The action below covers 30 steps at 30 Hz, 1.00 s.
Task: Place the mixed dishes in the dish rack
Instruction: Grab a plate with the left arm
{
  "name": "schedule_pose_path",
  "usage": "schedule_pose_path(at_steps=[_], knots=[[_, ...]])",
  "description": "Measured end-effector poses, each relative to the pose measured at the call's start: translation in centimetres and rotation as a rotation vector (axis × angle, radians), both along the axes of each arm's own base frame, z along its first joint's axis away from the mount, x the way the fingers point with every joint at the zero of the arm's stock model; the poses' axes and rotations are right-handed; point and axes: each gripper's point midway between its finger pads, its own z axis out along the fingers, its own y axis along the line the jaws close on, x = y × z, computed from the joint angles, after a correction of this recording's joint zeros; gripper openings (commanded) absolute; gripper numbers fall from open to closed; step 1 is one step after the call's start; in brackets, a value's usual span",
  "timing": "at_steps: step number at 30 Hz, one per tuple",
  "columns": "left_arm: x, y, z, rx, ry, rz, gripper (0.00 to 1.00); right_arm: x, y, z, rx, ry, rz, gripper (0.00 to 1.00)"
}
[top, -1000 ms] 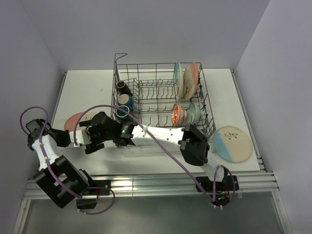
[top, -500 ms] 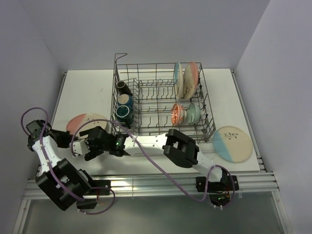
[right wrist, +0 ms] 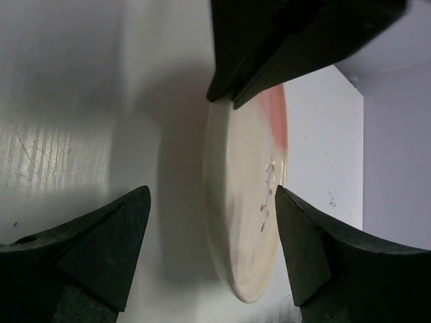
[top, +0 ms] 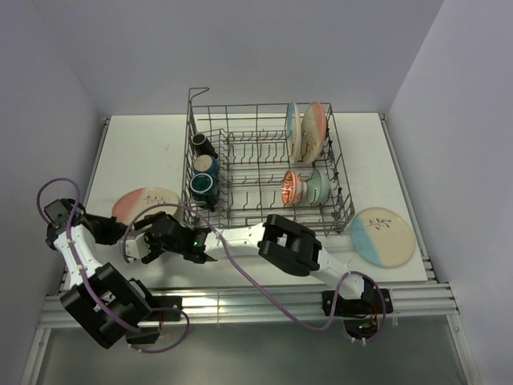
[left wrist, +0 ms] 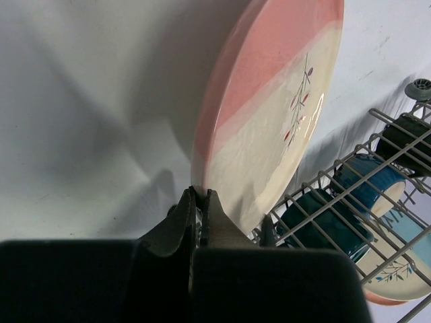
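A pink-and-cream plate [top: 144,203] [left wrist: 269,114] [right wrist: 246,222] is tipped up off the table, left of the dish rack [top: 341,172]. My left gripper [top: 127,227] [left wrist: 201,195] is shut on its near rim. Reaching in from the right, my right gripper [top: 184,242] [right wrist: 212,202] is open, one finger on each side of the plate's edge without touching it. The rack holds two upright plates [top: 303,130], an orange-red bowl [top: 291,186], a pale green bowl [top: 315,186] and three mugs [top: 202,166]. A blue-and-cream plate [top: 381,235] lies flat on the table, right of the rack.
The rack's wire wall [left wrist: 337,178] and its mugs [left wrist: 316,225] stand close to the right of the held plate. Both arms crowd the near-left part of the white table [top: 136,148]. Purple cables loop over both arms.
My right gripper, already beside the pink plate, has come down lower. My left gripper, still holding the plate, has barely moved.
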Motion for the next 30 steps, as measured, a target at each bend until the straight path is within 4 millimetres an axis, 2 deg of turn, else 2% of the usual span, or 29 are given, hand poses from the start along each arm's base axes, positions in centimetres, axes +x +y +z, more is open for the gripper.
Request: schedule_pose_path(at_steps=[4, 6, 10, 12, 13, 19, 20, 22, 23, 26, 30], knots=[[0.0, -0.3, 0.0, -0.013, -0.005, -0.007, 0.0, 0.1, -0.2, -1.8, -0.027, -0.022, 0.01, 0.59], [-0.1, -0.4, -0.1, -0.015, -0.004, -0.012, 0.0, 0.2, -0.3, -2.3, -0.037, -0.032, 0.01, 0.52], [-0.2, -0.6, -0.1, -0.02, 0.0, -0.016, 0.0, 0.6, -0.1, -1.8, -0.02, -0.056, 0.005, 0.29], [-0.3, -0.6, -0.2, -0.021, 0.001, -0.019, 0.0, 1.0, -0.1, -1.4, -0.009, -0.064, 0.0, 0.22], [-0.2, -0.6, -0.2, -0.019, -0.004, -0.019, 0.0, 1.0, -0.1, -1.3, -0.008, -0.071, 0.0, 0.15], [-0.1, -0.5, 0.0, -0.012, -0.013, -0.021, 0.02, 1.1, 0.0, -1.1, -0.003, -0.079, 0.0, 0.01], [-0.1, -0.5, -0.1, -0.012, -0.014, -0.021, 0.14, 1.1, 0.0, -1.1, -0.003, -0.08, -0.001, 0.0], [-0.1, -0.6, -0.2, -0.012, -0.016, -0.023, 0.28, 1.2, -0.1, -1.1, -0.002, -0.079, -0.005, 0.0], [-0.1, -0.6, -0.2, -0.016, -0.023, -0.024, 0.4, 1.2, -0.1, -1.1, 0.0, -0.077, -0.009, 0.0], [0.3, -0.9, 0.0, -0.028, -0.053, -0.038, 0.51, 1.4, -0.2, -1.1, 0.004, -0.069, -0.016, 0.0], [0.3, -1.0, -0.7, -0.029, -0.06, -0.042, 0.54, 1.4, -0.1, -1.0, 0.015, -0.059, -0.023, 0.0]])
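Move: The near rim of the pink-and-cream plate is already pinched in my left hand, with the plate's middle about 6 cm ahead, 6 cm to the right and 3 cm below. From my right hand, whose open fingers straddle that rim, the plate's middle is some 7 cm ahead, 2 cm right and 3 cm lower. The teal mug in the rack lies about 13 cm ahead and 19 cm right of my right hand; the blue mug is some 6 cm beyond the teal mug. I close my right fingers on the plate's near rim, just to the right of my left hand's pinch, sinking about 2 cm, then coming back up about half that and easing roughly 1 cm forward until they stop on the rim. My left hand keeps its hold, drifting slightly left, and only once the right grip is set do its fingers open about halfway, letting go. ##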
